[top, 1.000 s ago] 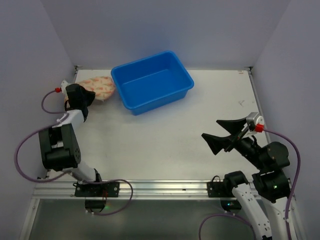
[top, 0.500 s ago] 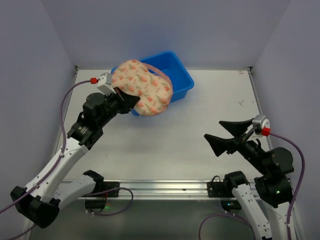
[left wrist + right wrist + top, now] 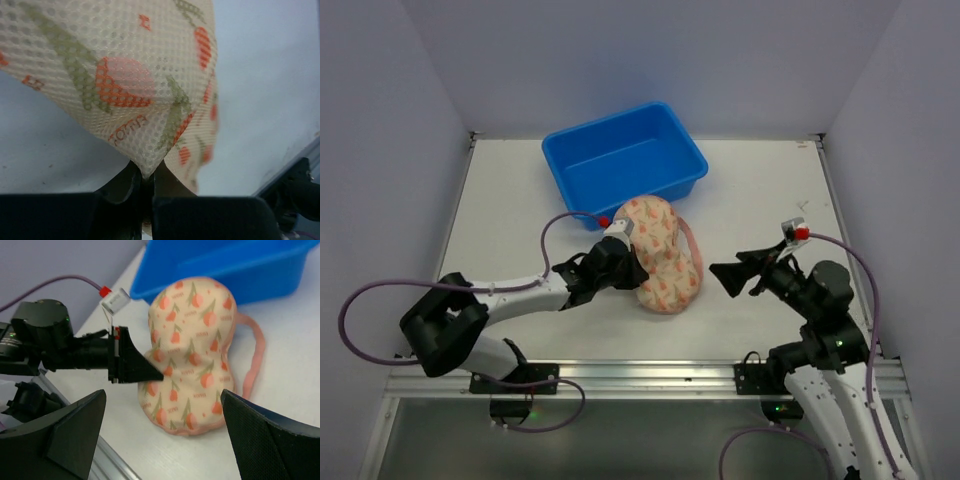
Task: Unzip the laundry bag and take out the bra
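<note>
The laundry bag [image 3: 665, 255], a cream pouch with orange-pink flowers, lies on the table in front of the blue bin. Its pink loop [image 3: 250, 352] trails off on the right side. My left gripper [image 3: 633, 265] is shut on a fold of the bag's mesh fabric [image 3: 144, 165] at its left side, and the bag [image 3: 125, 75] fills the left wrist view. My right gripper [image 3: 735, 275] stands open just right of the bag, apart from it; in the right wrist view its jaws [image 3: 165, 440] frame the bag [image 3: 192, 355]. The bra is out of view.
The blue bin [image 3: 625, 165] stands empty at the back middle, just behind the bag; its wall [image 3: 225, 270] shows in the right wrist view. The metal rail [image 3: 640, 375] runs along the near table edge. Grey walls close in the left and right sides.
My left arm has carried the bag from the back left corner, over the bin, down to the front middle of the table. My right gripper has swung left towards it, still open.
</note>
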{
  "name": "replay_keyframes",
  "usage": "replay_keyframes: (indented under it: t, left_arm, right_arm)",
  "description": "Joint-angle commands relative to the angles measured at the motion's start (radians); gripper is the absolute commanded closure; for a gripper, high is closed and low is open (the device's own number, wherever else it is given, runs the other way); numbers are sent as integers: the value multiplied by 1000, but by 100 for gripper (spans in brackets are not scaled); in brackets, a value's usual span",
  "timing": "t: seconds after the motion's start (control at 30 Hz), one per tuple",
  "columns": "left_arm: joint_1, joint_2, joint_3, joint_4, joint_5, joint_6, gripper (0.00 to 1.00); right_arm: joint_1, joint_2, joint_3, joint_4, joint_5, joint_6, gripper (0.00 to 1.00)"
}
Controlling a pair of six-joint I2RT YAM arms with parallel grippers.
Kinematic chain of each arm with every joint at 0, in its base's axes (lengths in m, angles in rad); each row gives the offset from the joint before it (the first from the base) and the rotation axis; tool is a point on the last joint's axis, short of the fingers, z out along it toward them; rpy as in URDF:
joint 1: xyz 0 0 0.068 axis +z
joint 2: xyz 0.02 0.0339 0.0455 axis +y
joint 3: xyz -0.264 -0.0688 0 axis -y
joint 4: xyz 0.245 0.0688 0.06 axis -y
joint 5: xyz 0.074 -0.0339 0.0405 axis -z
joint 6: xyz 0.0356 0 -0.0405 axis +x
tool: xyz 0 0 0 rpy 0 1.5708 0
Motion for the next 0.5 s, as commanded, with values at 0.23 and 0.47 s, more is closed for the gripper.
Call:
replay_keyframes:
  t: [0.23,0.47]
  left_arm:
    - [3,142,-77,184,-102,-149,54]
    - [3,2,-236,187,-54,-239,27]
  right_arm:
    - [113,179,-227,136,178,137,2]
    - [205,308,-203,129,231,169,7]
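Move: The left hand already pinches the laundry bag by its left edge, some 8 cm above the table; the bag's middle is about 3 cm ahead, 5 cm right and 4 cm lower. The blue bin is roughly 22 cm ahead, 3 cm left. From the open right hand, the bag's middle lies about 8 cm ahead, 11 cm left and 23 cm below; the pink strap is about 10 cm ahead, 3 cm left. Left lowers the bag about 6 cm and lets go; right, open, sinks about 15 cm towards it, tipping down. ##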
